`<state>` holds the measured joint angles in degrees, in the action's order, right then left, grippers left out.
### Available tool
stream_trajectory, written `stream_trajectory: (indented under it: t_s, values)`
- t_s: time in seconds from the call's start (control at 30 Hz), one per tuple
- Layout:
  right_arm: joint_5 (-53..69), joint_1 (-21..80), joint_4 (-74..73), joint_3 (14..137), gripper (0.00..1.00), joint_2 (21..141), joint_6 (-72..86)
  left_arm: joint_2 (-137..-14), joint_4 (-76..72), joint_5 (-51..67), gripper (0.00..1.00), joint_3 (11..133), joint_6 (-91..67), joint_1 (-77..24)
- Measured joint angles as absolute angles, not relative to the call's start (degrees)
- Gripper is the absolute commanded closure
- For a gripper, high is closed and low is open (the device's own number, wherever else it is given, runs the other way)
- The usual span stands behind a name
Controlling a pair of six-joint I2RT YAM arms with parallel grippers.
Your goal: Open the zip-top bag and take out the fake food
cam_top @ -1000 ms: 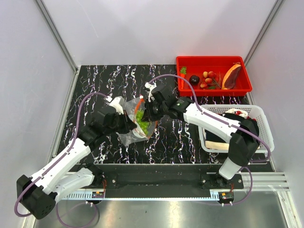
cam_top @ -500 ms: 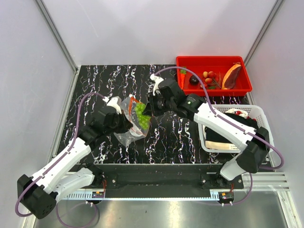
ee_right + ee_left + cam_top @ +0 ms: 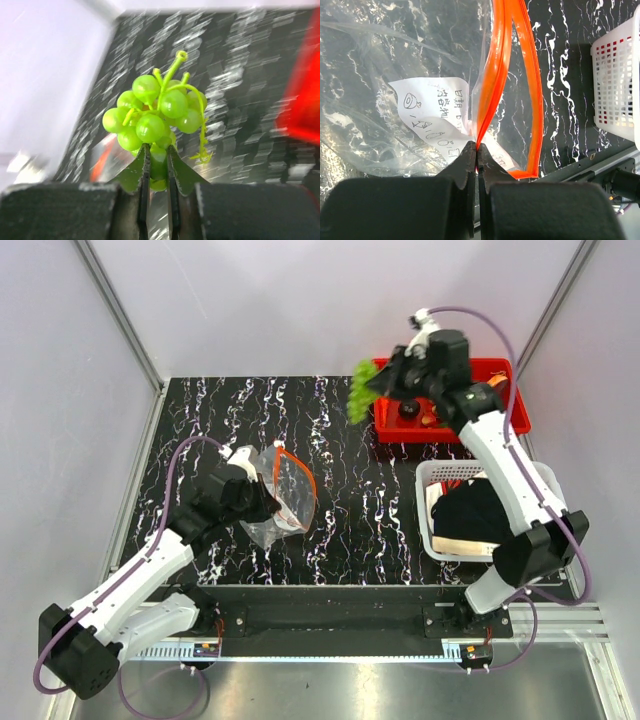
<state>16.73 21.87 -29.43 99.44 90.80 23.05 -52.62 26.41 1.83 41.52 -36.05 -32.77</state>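
The zip-top bag (image 3: 285,498) lies at the table's left middle, its orange-red mouth (image 3: 512,75) gaping and its white label (image 3: 427,112) showing through the clear plastic. My left gripper (image 3: 262,502) (image 3: 477,147) is shut on the zip strip partway along one side of the mouth. My right gripper (image 3: 380,388) (image 3: 157,150) hangs high by the left end of the red bin (image 3: 450,432), shut on a piece of fake food, a green grape cluster (image 3: 360,398) (image 3: 155,107). In the bin lie a dark purple piece (image 3: 409,409) and small red tomatoes (image 3: 432,418).
A white mesh basket (image 3: 555,502) (image 3: 620,85) with dark things inside stands at the right, below the red bin. An orange-and-red slice (image 3: 487,400) rests in the bin's right half. Aluminium posts frame the back corners.
My right gripper has pulled the green grape cluster out of the bag and carried it up and right to the red bin. The left gripper kept its hold on the bag.
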Motion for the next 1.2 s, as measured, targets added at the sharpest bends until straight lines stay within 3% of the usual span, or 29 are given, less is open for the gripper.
stream_trajectory:
  t_s: [0.37, 0.73, 0.77, 0.8, 0.87, 0.9, 1.0, 1.2]
  values:
    - [11.8, -1.4, -27.7, 113.1, 0.95, 112.2, 17.7, -53.4, 25.8, 4.4, 1.00, 41.5, -36.1, -32.8]
    - [11.0, -12.1, -27.8, 128.6, 0.86, 132.8, 17.8, -54.9, 25.4, 4.5, 1.00, 41.5, -35.7, -32.7]
    - [11.0, -12.4, -27.9, 130.0, 0.83, 134.1, 18.0, -55.5, 25.4, 4.5, 1.00, 41.5, -35.6, -32.7]
    - [10.9, -12.7, -28.1, 131.2, 0.71, 135.3, 18.2, -56.0, 25.3, 4.5, 1.00, 41.5, -35.5, -32.7]
    - [10.9, -13.0, -28.8, 133.2, 0.60, 137.5, 18.8, -56.7, 25.4, 4.5, 1.00, 41.5, -35.5, -32.6]
    - [10.9, -13.1, -29.2, 134.0, 0.46, 138.4, 19.1, -56.8, 25.4, 4.5, 1.00, 41.5, -35.4, -32.6]
    - [10.0, -13.1, -31.0, 136.8, 0.36, 140.7, 19.7, -56.8, 25.4, 4.5, 1.00, 41.6, -35.3, -32.5]
    - [8.9, -13.1, -35.3, 140.5, 0.28, 141.9, 19.6, -58.0, 26.0, 4.5, 1.00, 43.0, -34.6, -31.9]
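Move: The right hand holds the green grapes high; their spot in the red tray lies about 25 cm ahead, 33 cm to its right and some 30 cm below. Around that spot, the red fruit bunch sits 19 cm ahead and 25 cm right of the hand, the long orange-and-purple piece 20 ahead and 39 right. From the left hand, still pinching the bag, the spot is roughly 43 cm ahead, 55 cm right and 11 below. Right hand swings some 34 cm right, forward and down over the red tray, turns clockwise, opens, releasing the grapes. ##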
